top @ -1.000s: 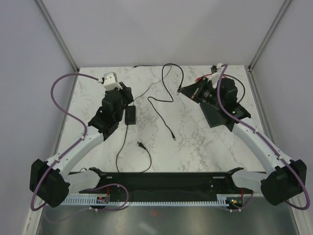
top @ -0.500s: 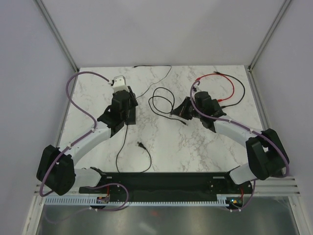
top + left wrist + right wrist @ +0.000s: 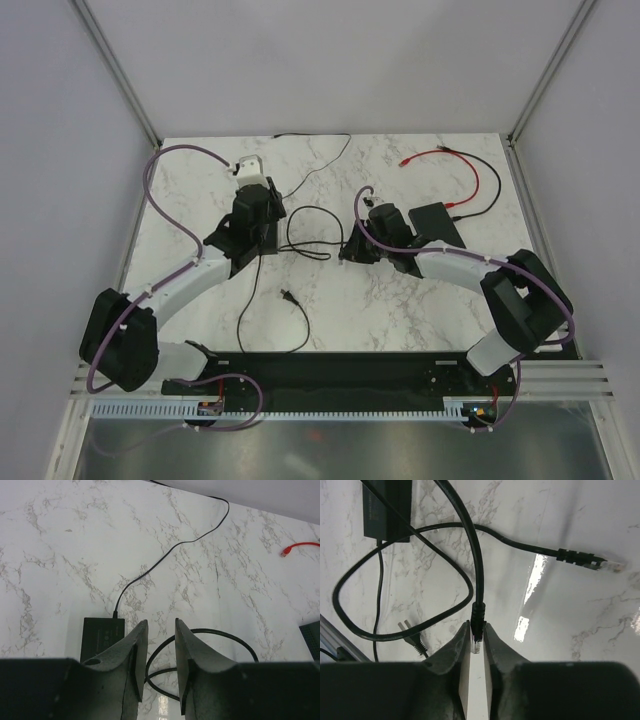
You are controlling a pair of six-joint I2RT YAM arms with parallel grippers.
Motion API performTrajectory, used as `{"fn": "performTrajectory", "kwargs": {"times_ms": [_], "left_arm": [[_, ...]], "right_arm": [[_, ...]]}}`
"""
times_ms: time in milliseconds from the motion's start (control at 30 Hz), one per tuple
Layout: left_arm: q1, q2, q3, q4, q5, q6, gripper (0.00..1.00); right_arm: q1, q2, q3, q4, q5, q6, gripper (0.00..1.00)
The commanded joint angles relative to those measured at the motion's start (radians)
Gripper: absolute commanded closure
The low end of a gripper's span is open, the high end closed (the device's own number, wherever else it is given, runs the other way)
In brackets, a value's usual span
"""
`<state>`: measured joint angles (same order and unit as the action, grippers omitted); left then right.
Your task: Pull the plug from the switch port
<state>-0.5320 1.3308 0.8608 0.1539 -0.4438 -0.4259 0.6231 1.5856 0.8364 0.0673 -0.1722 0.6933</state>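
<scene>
The switch, a flat black box (image 3: 437, 220), lies right of centre; its edge shows in the left wrist view (image 3: 312, 640). Its ports are not visible. My right gripper (image 3: 347, 252) is left of the box, low over the table, shut (image 3: 477, 630) on the clear-tipped plug (image 3: 477, 641) of a black cable (image 3: 310, 235). The cable loops across the table (image 3: 400, 590). Its other plug (image 3: 592, 562) lies loose on the table. My left gripper (image 3: 262, 228) is open and empty (image 3: 161, 625) over the cable loop.
A small black power adapter (image 3: 102, 635) sits under my left gripper, also in the right wrist view (image 3: 387, 507). Its thin cord ends in a two-prong plug (image 3: 285, 295). A red cable (image 3: 470, 170) curves at the back right, one end near the switch.
My right gripper has moved from the back right toward the table's middle, dragging the black cable with it. The switch box now lies uncovered. My left gripper has shifted slightly right.
</scene>
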Motion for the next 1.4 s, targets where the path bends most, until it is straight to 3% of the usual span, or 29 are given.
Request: {"fn": "performTrajectory", "kwargs": {"times_ms": [0,133,267,367,500,667,767,1000,1167,1367], "left_arm": [[0.003,0.013,0.03,0.052,0.004,0.004,0.64],[0.003,0.022,0.029,0.061,0.013,0.004,0.64],[0.003,0.033,0.034,0.061,0.03,-0.004,0.64],[0.003,0.034,0.032,0.065,0.046,-0.01,0.64],[0.003,0.033,0.024,0.087,0.076,-0.013,0.64],[-0.006,0.071,0.012,0.185,0.259,-0.023,0.65],[-0.074,0.166,0.062,0.217,0.318,-0.002,0.66],[-0.201,0.418,0.262,0.243,0.363,0.012,0.66],[-0.276,0.576,0.417,0.243,0.363,0.012,0.66],[-0.307,0.795,0.635,0.231,0.55,-0.083,0.67]], "right_arm": [[-0.005,-0.004,0.007,-0.015,0.063,-0.034,0.75],[-0.005,-0.035,-0.017,-0.041,0.079,-0.052,0.69],[-0.02,-0.084,-0.049,-0.066,0.117,-0.058,0.43],[-0.042,-0.153,-0.062,-0.103,0.154,-0.07,0.37],[-0.124,-0.229,-0.036,-0.168,0.166,-0.095,0.34],[-0.244,-0.306,0.009,-0.185,0.2,-0.101,0.33],[-0.391,-0.322,0.0,-0.152,0.195,-0.077,0.35],[-0.684,-0.297,-0.016,-0.077,0.04,-0.022,0.37],[-0.888,-0.271,-0.109,0.078,-0.096,0.035,0.37],[-1.014,-0.116,-0.169,0.296,-0.262,0.098,0.37]]}}
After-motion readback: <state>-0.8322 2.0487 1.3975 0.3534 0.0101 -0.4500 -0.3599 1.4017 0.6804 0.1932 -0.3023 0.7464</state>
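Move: The black plug still in the switch lies some 33 cm to the right of the right hand, 14 cm farther out and 4 cm lower. The red plug sits 3 cm beyond that black plug, and the switch's middle is about 10 cm ahead of the right hand and 28 cm to its right. For the left hand, the switch is roughly 41 cm to the right, 4 cm ahead and 16 cm below. The pulled black cable's plug, still between the right fingers, is let go just above the table as they open wider; that hand then lifts and swings about 35 cm right and somewhat forward to the switch's plugged side, turning some 50 degrees clockwise and sinking at the end. The left hand sweeps right towards the switch, lowering slightly and turning clockwise, fingers steady. ##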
